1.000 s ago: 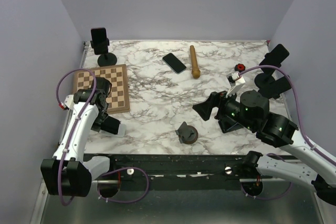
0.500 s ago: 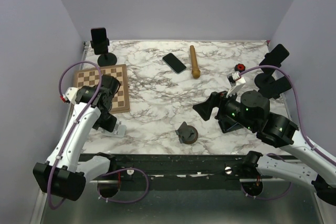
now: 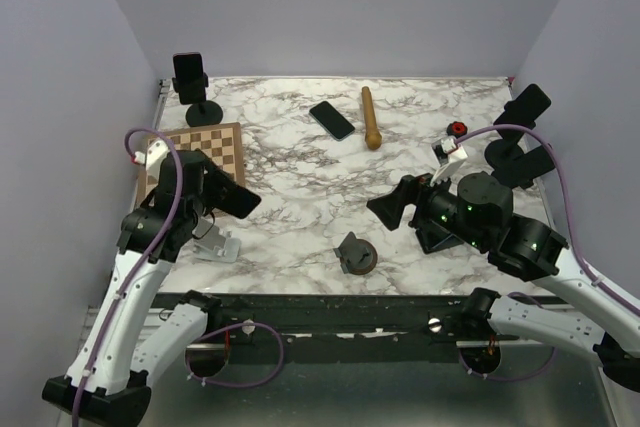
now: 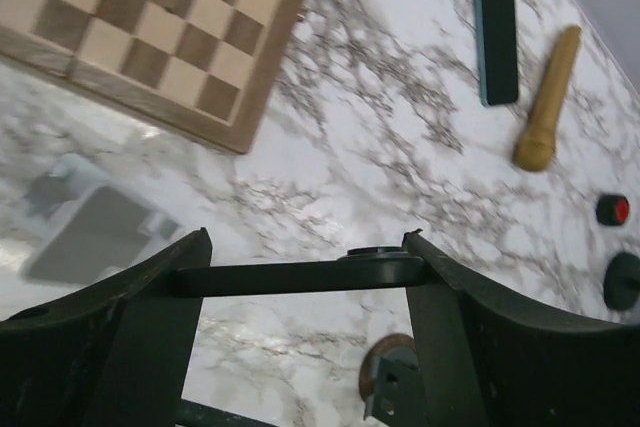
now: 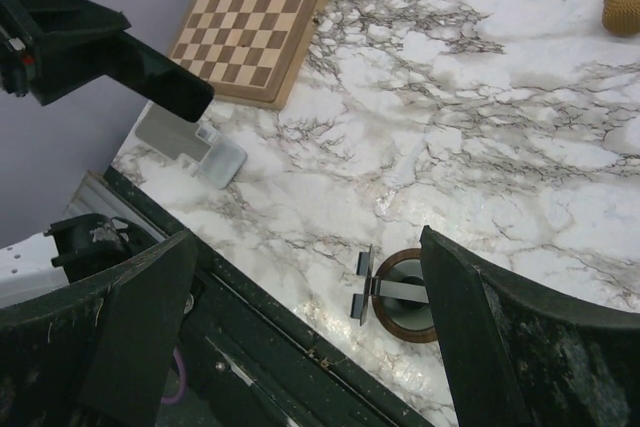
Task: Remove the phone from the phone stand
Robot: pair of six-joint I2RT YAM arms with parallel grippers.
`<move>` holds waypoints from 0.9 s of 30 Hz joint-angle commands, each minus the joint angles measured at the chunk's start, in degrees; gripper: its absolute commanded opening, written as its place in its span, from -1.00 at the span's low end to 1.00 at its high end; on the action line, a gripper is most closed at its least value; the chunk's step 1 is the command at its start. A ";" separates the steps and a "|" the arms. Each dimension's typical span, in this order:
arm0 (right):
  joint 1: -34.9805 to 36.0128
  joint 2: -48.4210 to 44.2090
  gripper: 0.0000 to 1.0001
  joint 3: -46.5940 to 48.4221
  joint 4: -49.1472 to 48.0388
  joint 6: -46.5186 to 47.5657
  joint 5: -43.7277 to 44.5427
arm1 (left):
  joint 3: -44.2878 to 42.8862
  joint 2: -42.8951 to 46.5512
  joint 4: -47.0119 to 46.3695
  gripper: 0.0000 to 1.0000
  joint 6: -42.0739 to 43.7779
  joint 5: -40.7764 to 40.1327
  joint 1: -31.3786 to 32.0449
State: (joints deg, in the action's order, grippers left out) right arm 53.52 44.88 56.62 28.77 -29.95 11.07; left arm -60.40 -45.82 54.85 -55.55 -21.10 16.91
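Observation:
My left gripper (image 3: 218,193) is shut on the black phone (image 3: 238,200) across its width and holds it in the air, above and just behind the silver phone stand (image 3: 217,245). The stand is empty on the marble near the front left edge. In the left wrist view the phone (image 4: 270,280) shows edge-on as a dark bar between the fingers of the left gripper (image 4: 306,267), with the stand (image 4: 90,232) blurred below left. My right gripper (image 5: 307,247) hangs open over the table, right of the middle, with nothing between its fingers; the right wrist view shows the stand (image 5: 190,147).
A chessboard (image 3: 215,147) lies behind the left arm. A second phone (image 3: 331,119) and a wooden roller (image 3: 371,117) lie at the back. A round brown stand (image 3: 355,255) sits front centre. Black stands (image 3: 190,77) (image 3: 520,112) are at the back corners, a red knob (image 3: 457,129) at right.
My left gripper has risen off the silver stand with the phone in it and moved up and to the right. The stand is left empty. The right arm has not moved.

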 commanded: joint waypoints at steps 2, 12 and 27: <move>0.19 0.20 1.00 1.58 0.45 -0.34 -0.80 | -0.25 -9.35 -21.36 -1.00 5.04 24.69 0.14; 0.26 0.34 1.00 4.35 3.90 -1.14 0.79 | -15.80 -41.90 -26.17 -1.00 0.07 32.69 -2.04; 0.19 -2.63 1.00 6.83 8.42 -3.85 4.67 | -51.46 -80.63 -23.47 -1.00 -9.47 43.23 -3.37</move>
State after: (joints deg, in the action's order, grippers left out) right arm 53.52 43.51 61.80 34.39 -32.64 13.08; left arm -105.54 -120.64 29.82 -59.05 14.85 13.93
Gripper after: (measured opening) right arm 0.998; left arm 0.809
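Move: Far out on the table, the laid phone is about 35 cm ahead of the left hand, 24 cm to its right and 23 cm below; the phone now in its fingers is headed for that area. The microphone lies some 11 cm to the right of the laid phone. The chessboard is about 16 cm ahead of the left hand and 11 cm to its left. From the right hand, the laid phone is roughly 41 cm ahead, 9 cm left and 29 cm below. Keeping its grip on the phone by the edges, the left hand sweeps diagonally forward and right, then mostly forward, towards the laid phone: about 29 cm out and 17 cm right, sinking some 9 cm. Its wrist turns clockwise about 20 degrees and rolls its left side down about 25. The open right hand rises a little, 2 to 3 cm. ##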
